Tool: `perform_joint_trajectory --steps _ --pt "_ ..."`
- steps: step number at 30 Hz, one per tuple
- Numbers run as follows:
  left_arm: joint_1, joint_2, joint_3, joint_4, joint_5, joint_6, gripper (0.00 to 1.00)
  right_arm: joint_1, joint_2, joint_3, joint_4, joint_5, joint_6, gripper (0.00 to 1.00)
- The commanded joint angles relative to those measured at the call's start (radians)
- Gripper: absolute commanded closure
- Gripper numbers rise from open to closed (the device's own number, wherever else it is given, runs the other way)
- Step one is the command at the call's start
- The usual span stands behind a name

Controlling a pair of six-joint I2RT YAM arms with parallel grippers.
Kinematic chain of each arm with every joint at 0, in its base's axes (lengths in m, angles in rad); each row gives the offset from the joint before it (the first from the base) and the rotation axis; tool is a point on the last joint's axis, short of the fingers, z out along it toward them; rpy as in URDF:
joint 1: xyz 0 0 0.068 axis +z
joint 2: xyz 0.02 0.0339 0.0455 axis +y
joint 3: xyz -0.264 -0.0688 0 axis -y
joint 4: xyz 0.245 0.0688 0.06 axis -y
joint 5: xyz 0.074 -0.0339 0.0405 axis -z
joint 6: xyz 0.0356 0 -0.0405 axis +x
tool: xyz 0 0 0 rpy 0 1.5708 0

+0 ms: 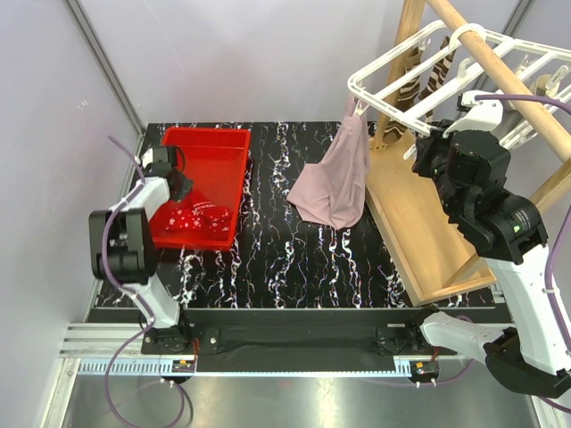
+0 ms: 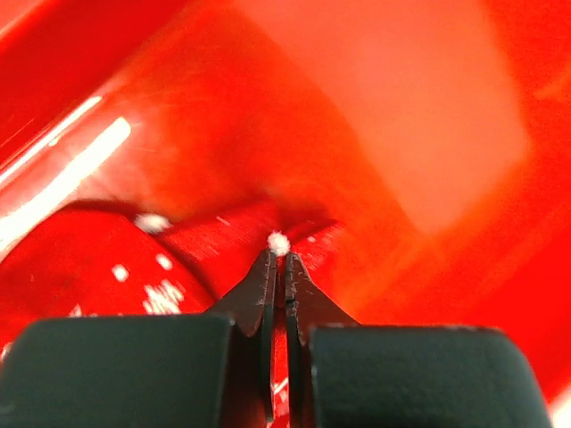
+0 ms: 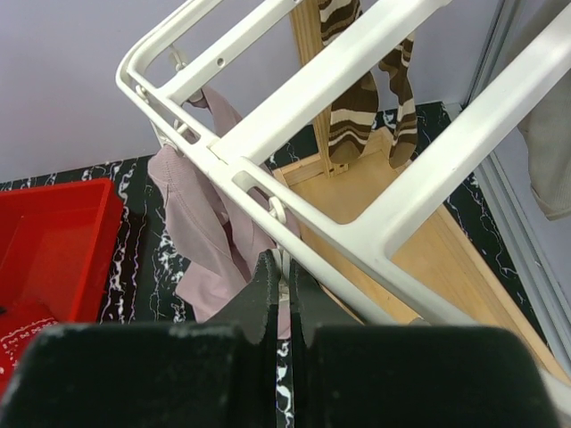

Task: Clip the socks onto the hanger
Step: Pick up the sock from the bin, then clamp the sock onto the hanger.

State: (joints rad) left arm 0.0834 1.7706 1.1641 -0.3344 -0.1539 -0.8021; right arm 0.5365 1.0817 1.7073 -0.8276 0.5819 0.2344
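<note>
In the left wrist view my left gripper point(image 2: 278, 255) is shut on a fold of the red sock with white specks point(image 2: 134, 276), and red fabric shows between its fingers. From above, that gripper point(image 1: 181, 185) sits low inside the red tub, beside the sock point(image 1: 198, 219). My right gripper point(image 3: 285, 264) is shut on a small white clip point(image 3: 277, 214) dangling under the white hanger point(image 3: 357, 76). A mauve-pink sock point(image 1: 339, 174) hangs from the hanger's front corner, its toe on the table. Brown-and-cream striped socks point(image 3: 357, 107) hang further back. A beige-grey sock point(image 3: 549, 152) hangs at the right.
The red tub point(image 1: 210, 147) stands at the left of the black marbled table point(image 1: 277, 259). A wooden frame base point(image 1: 419, 223) lies at the right, and its slanted wooden pole point(image 1: 500, 67) carries the hanger's hook. Grey walls close in behind and to the left.
</note>
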Motion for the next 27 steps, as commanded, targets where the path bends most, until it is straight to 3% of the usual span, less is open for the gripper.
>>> perform_joint_trajectory --steps 1,4,7,10,13,16,23,27 --pt "-0.075 -0.218 0.026 0.106 0.005 0.182 1.0 -0.003 0.004 0.023 -0.053 -0.047 0.02 1.0" --pt "-0.178 -0.396 -0.004 0.17 -0.021 0.273 1.0 -0.001 0.009 0.04 -0.071 -0.057 0.028 1.0" --pt "-0.266 -0.545 -0.033 0.257 0.081 0.319 1.0 -0.003 0.017 0.061 -0.091 -0.068 0.039 1.0" --pt "-0.361 -0.644 -0.064 0.369 0.34 0.342 1.0 -0.001 0.02 0.063 -0.093 -0.076 0.052 1.0" --pt "-0.468 -0.684 -0.078 0.474 0.469 0.388 1.0 -0.001 0.03 0.075 -0.099 -0.105 0.066 1.0" --pt "-0.565 -0.665 -0.043 0.532 0.728 0.417 1.0 -0.001 0.035 0.078 -0.085 -0.165 0.065 1.0" --pt "-0.731 -0.498 0.089 0.583 0.936 0.472 1.0 -0.001 0.021 0.072 -0.07 -0.241 0.056 1.0" --pt "-0.777 -0.343 0.178 0.774 1.005 0.385 1.0 -0.003 0.011 0.072 -0.062 -0.278 0.056 1.0"
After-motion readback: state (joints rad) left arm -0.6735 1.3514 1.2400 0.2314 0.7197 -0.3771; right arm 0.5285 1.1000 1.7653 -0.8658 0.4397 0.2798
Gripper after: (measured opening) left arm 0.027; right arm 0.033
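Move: The left fingers already pinch the red sock near the bin floor, its body lying about 6 cm back of them. The hanger clip it is meant for is some 56 cm to the right, 15 cm back and 38 cm up; the pink cloth hangs about 40 cm to the right, roughly level fore and aft and 15 cm up, while the bin's right wall is 13 cm to the right. The right hand has that clip between its own fingers. The left hand, keeping its shut pinch on the red sock, lifts steeply out of the bin, rising about 35 cm while already swinging right and back, then stays high and carries on rightwards towards the hanger clip, some 39 cm right and 19 cm back in all, as the wrist swings clockwise and tips up from pointing forward and down to point level to the right. The right hand keeps its grip on the clip, drifting about 2 cm left and turning slightly counter-clockwise. ##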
